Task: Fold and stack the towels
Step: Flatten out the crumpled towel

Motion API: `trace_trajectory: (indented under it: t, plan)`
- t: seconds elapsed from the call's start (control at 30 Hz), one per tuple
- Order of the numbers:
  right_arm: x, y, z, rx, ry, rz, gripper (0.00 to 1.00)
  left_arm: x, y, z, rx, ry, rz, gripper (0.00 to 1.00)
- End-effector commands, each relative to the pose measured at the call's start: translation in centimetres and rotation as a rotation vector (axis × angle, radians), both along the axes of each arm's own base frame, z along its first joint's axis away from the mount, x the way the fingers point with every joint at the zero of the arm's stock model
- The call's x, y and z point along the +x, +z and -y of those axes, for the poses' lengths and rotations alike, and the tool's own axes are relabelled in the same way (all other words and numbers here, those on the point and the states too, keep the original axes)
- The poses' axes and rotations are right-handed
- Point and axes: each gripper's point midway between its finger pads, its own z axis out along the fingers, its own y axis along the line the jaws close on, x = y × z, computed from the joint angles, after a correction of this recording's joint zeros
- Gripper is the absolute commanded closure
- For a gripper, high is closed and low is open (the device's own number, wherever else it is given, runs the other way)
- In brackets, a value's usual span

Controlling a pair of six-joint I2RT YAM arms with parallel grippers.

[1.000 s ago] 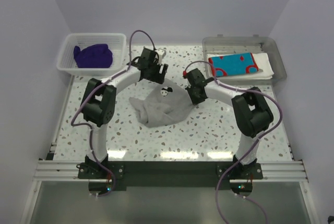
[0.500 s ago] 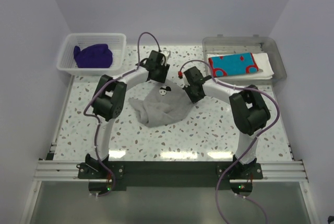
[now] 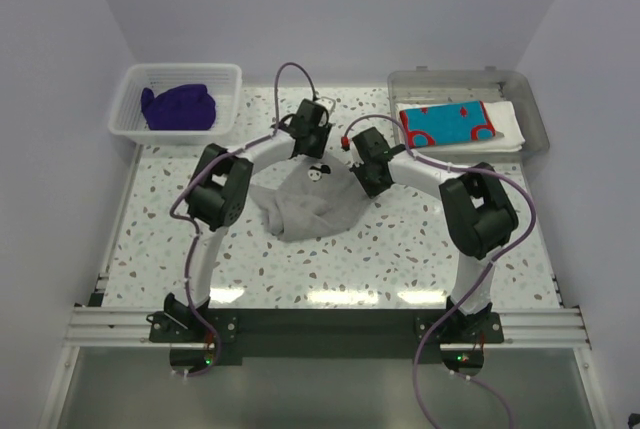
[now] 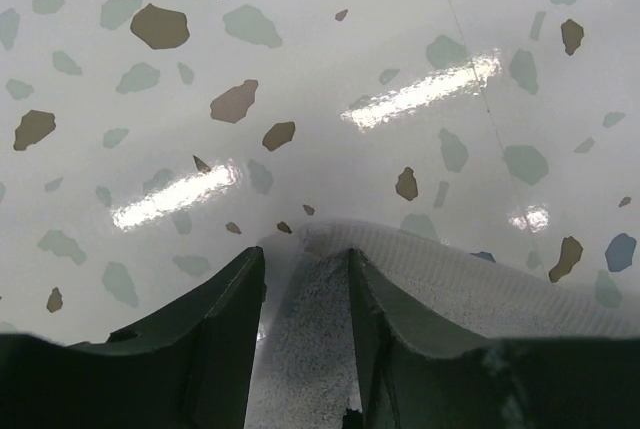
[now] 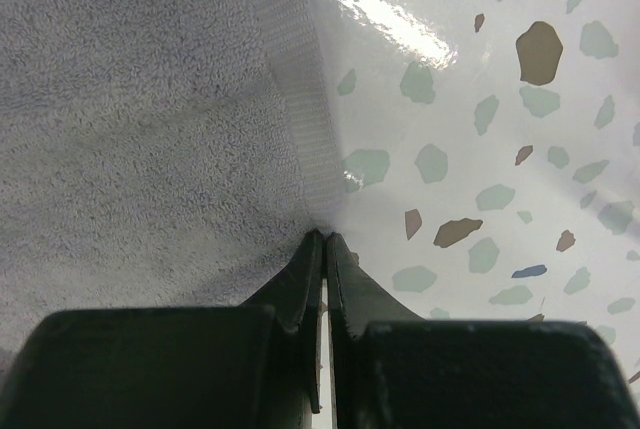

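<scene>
A crumpled grey towel (image 3: 305, 207) lies mid-table. My left gripper (image 3: 313, 149) is at its far edge. In the left wrist view the gripper (image 4: 300, 254) is open and low on the table, with a corner of the grey towel (image 4: 310, 349) between its fingers. My right gripper (image 3: 372, 179) is at the towel's right corner, and the right wrist view shows it (image 5: 325, 236) shut on the hem of the grey towel (image 5: 140, 129). A dark purple towel (image 3: 178, 107) sits bunched in the basket. A folded turquoise-and-red towel (image 3: 448, 122) lies on a folded white towel (image 3: 508, 129).
A white slatted basket (image 3: 130, 99) stands at the back left. A clear grey tray (image 3: 530, 99) holding the folded towels stands at the back right. White walls close in the speckled table on three sides, and both arms arch over its middle.
My left arm has swung right to the towel's far edge, and its jaws have narrowed around the corner. The right gripper shifted slightly and stayed shut.
</scene>
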Motion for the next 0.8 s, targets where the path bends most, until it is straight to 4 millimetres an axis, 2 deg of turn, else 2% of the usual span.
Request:
trace_trajectory:
  t: [0.0,0.03,0.1,0.13,0.17,0.2,0.3,0.4,0.43,0.5,0.53,0.6,0.63,0.7,0.73,0.77]
  plan:
    - [-1.1,-0.6,-0.3,0.013,0.026,-0.047,1.0,-4.3,-5.9,-0.2,0.073,0.0,-0.175,0.56]
    - [-1.1,-0.5,-0.2,0.01,0.026,-0.042,1.0,-5.4,-6.7,-0.7,0.097,0.005,-0.204,0.58]
    - [-1.1,-0.3,-0.1,0.01,0.027,-0.04,1.0,-6.4,-7.3,-1.2,0.114,0.034,-0.231,0.7]
    - [-1.1,-0.2,-0.1,0.011,0.027,-0.038,1.0,-7.4,-7.9,-1.8,0.131,0.048,-0.262,0.77]
    - [-1.1,-0.1,-0.3,0.02,0.03,-0.036,1.0,-7.6,-7.8,-2.3,0.139,0.069,-0.26,0.93]
    - [-1.0,0.1,-0.4,0.026,0.032,-0.032,1.0,-8.3,-8.3,-2.9,0.146,0.089,-0.275,1.0]
    - [-0.9,0.5,-0.7,0.041,0.034,-0.022,1.0,-8.4,-7.9,-3.7,0.134,0.124,-0.268,1.0]
    - [-0.5,1.2,-1.0,0.054,0.035,-0.006,1.0,-8.0,-6.4,-4.1,0.083,0.143,-0.251,1.0]
    - [-0.3,1.5,-1.1,0.057,0.035,0.0,1.0,-7.3,-4.6,-3.5,0.043,0.14,-0.215,1.0]
    - [0.4,2.5,-1.5,0.075,0.037,0.022,1.0,-6.2,-2.3,-3.6,0.0,0.147,-0.169,1.0]
    - [0.8,3.0,-1.8,0.081,0.043,0.036,1.0,-5.3,0.5,-3.2,-0.044,0.146,-0.113,1.0]
    - [2.3,5.0,-2.2,0.085,0.041,0.091,1.0,-3.7,4.0,-3.1,-0.09,0.15,-0.034,1.0]
    - [3.5,6.7,-2.7,0.094,0.041,0.134,1.0,-2.8,7.2,-3.0,-0.126,0.148,0.035,1.0]
    - [4.7,8.8,-2.6,0.084,0.046,0.182,1.0,-1.3,11.4,-3.3,-0.158,0.158,0.135,1.0]
    - [6.1,10.9,-2.7,0.083,0.038,0.24,1.0,-0.9,14.5,-3.7,-0.181,0.167,0.2,1.0]
    - [6.7,12.1,-2.4,0.077,0.032,0.261,1.0,-0.4,16.3,-4.2,-0.195,0.176,0.239,1.0]
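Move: For the left hand, low over the table with its fingers half open, the towel's loose far corner is about 1 cm back and 1 cm right, at about finger height. The panda face is some 5 cm back and 1 cm left; the right corner is roughly 11 cm back and 10 cm right. The right hand already grips that right corner; from it the far corner lies about 11 cm ahead and 9 cm left, and the crumpled near part 6 cm back and 15 cm left. The left fingers shut on the grey towel's far corner and pinch it as the hand eases back and slightly right. The left hand then draws it left and back, turning about 10 degrees counter-clockwise, and finally lifts about 4 cm. The right hand, keeping its pinch, waits nearly still, then rises about 5 cm while going forward and slightly left. ##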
